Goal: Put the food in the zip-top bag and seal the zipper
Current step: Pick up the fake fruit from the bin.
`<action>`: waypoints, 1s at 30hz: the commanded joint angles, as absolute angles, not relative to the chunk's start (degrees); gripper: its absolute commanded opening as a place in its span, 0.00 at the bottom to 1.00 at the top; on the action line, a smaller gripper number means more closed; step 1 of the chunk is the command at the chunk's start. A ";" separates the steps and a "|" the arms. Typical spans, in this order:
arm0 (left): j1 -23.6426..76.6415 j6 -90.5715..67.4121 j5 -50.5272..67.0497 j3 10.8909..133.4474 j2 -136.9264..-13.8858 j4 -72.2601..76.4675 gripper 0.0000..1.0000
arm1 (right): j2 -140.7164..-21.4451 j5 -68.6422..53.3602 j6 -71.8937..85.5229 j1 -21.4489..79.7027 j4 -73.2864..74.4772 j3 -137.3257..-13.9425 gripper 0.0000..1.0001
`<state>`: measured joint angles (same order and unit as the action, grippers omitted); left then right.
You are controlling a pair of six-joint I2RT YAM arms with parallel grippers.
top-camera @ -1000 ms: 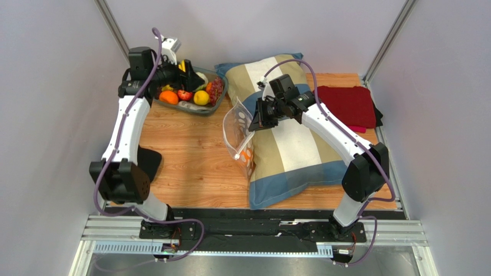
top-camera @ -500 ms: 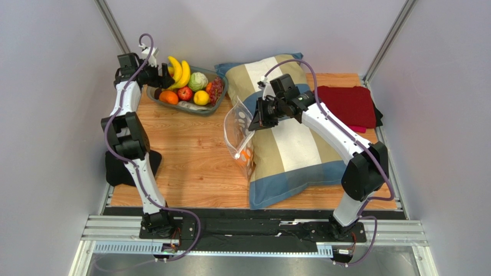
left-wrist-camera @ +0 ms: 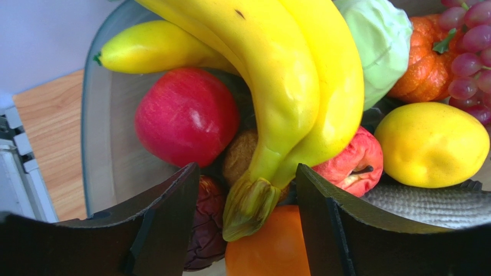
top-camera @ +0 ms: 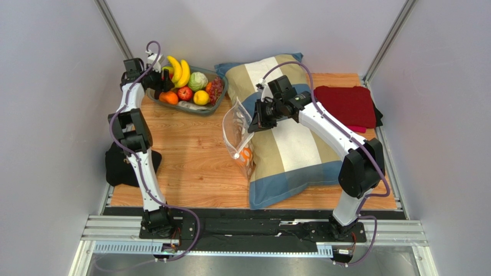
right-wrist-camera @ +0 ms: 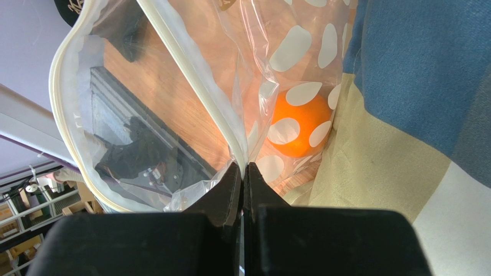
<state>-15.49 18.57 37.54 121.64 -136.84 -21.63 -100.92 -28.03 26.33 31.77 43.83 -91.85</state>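
Observation:
The food lies in a grey bowl point(top-camera: 219, 101) at the back left: bananas point(top-camera: 177, 70), cabbage point(top-camera: 198, 80), apple point(top-camera: 184, 93), lemon point(top-camera: 201, 98), orange point(top-camera: 170, 98), grapes point(top-camera: 216, 89). My left gripper point(top-camera: 163, 81) is open at the bowl's left rim. In the left wrist view its jaws point(left-wrist-camera: 248, 195) stand either side of the bananas' point(left-wrist-camera: 288, 86) stem without touching it. My right gripper point(top-camera: 253, 123) is shut on the dotted zip-top bag point(top-camera: 236, 129), pinching its mouth edge point(right-wrist-camera: 243, 172) by the zipper point(right-wrist-camera: 196, 86). The mouth gapes open. One orange point(right-wrist-camera: 297, 129) lies inside.
A striped pillow point(top-camera: 288, 138) lies under the right arm, with the bag leaning on its left edge. A red cloth point(top-camera: 348, 103) is at the back right. A black cloth point(top-camera: 118, 167) lies at the table's left edge. Bare wood shows between bowl and bag.
My left arm came down and drew back left, uncovering the fruit; its gripper now sits at the bowl's left rim by the banana stem. The right gripper holds the bag almost unmoved.

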 commanded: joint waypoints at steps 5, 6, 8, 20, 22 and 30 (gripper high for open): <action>-15.38 22.50 42.00 124.28 -137.38 -21.27 0.52 | -101.51 -28.92 26.89 31.29 42.10 -93.43 0.00; -15.38 22.59 42.79 124.10 -137.20 -21.44 0.49 | -101.51 -29.00 26.81 31.29 42.19 -93.43 0.00; -15.38 22.06 44.38 124.28 -136.41 -21.44 0.41 | -101.60 -29.00 26.89 31.20 42.19 -93.51 0.00; -15.38 14.95 50.53 123.93 -125.88 -18.81 0.00 | -100.72 -29.09 26.02 31.11 42.10 -93.25 0.00; -15.47 12.84 51.76 123.14 -123.94 -18.63 0.00 | -100.46 -29.35 25.75 31.11 42.10 -93.34 0.00; -12.22 9.33 60.99 109.36 -105.06 -22.24 0.00 | -100.02 -30.41 24.52 31.11 42.45 -93.78 0.00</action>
<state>-14.96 11.68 52.73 115.81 -117.67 -21.93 -101.16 -28.84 25.63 31.31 43.83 -91.88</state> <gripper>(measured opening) 0.065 0.010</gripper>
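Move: The banana bunch's stem is already just about between the left hand's open fingers; the bunch's middle lies about 7 cm ahead, 4 cm right and roughly 1 cm below. Lower in the bin, some 6 cm down, the pomegranate sits about 4 cm ahead and 2 left, the orange 3 cm back and 1 right, the red apple 1 cm back and 8 right. From the right hand, the bunch is some 36 cm ahead, 33 left and 8 lower. The left fingers shut on the banana bunch's stem and pinch it, the hand settling barely a centimetre and easing about 2 cm left as they close. Then it lifts quickly up out of the bin, ending some 16 cm higher and about 6 cm back and 6 cm left, the wrist tipping the fingers up about 10 degrees and turning slightly clockwise. ##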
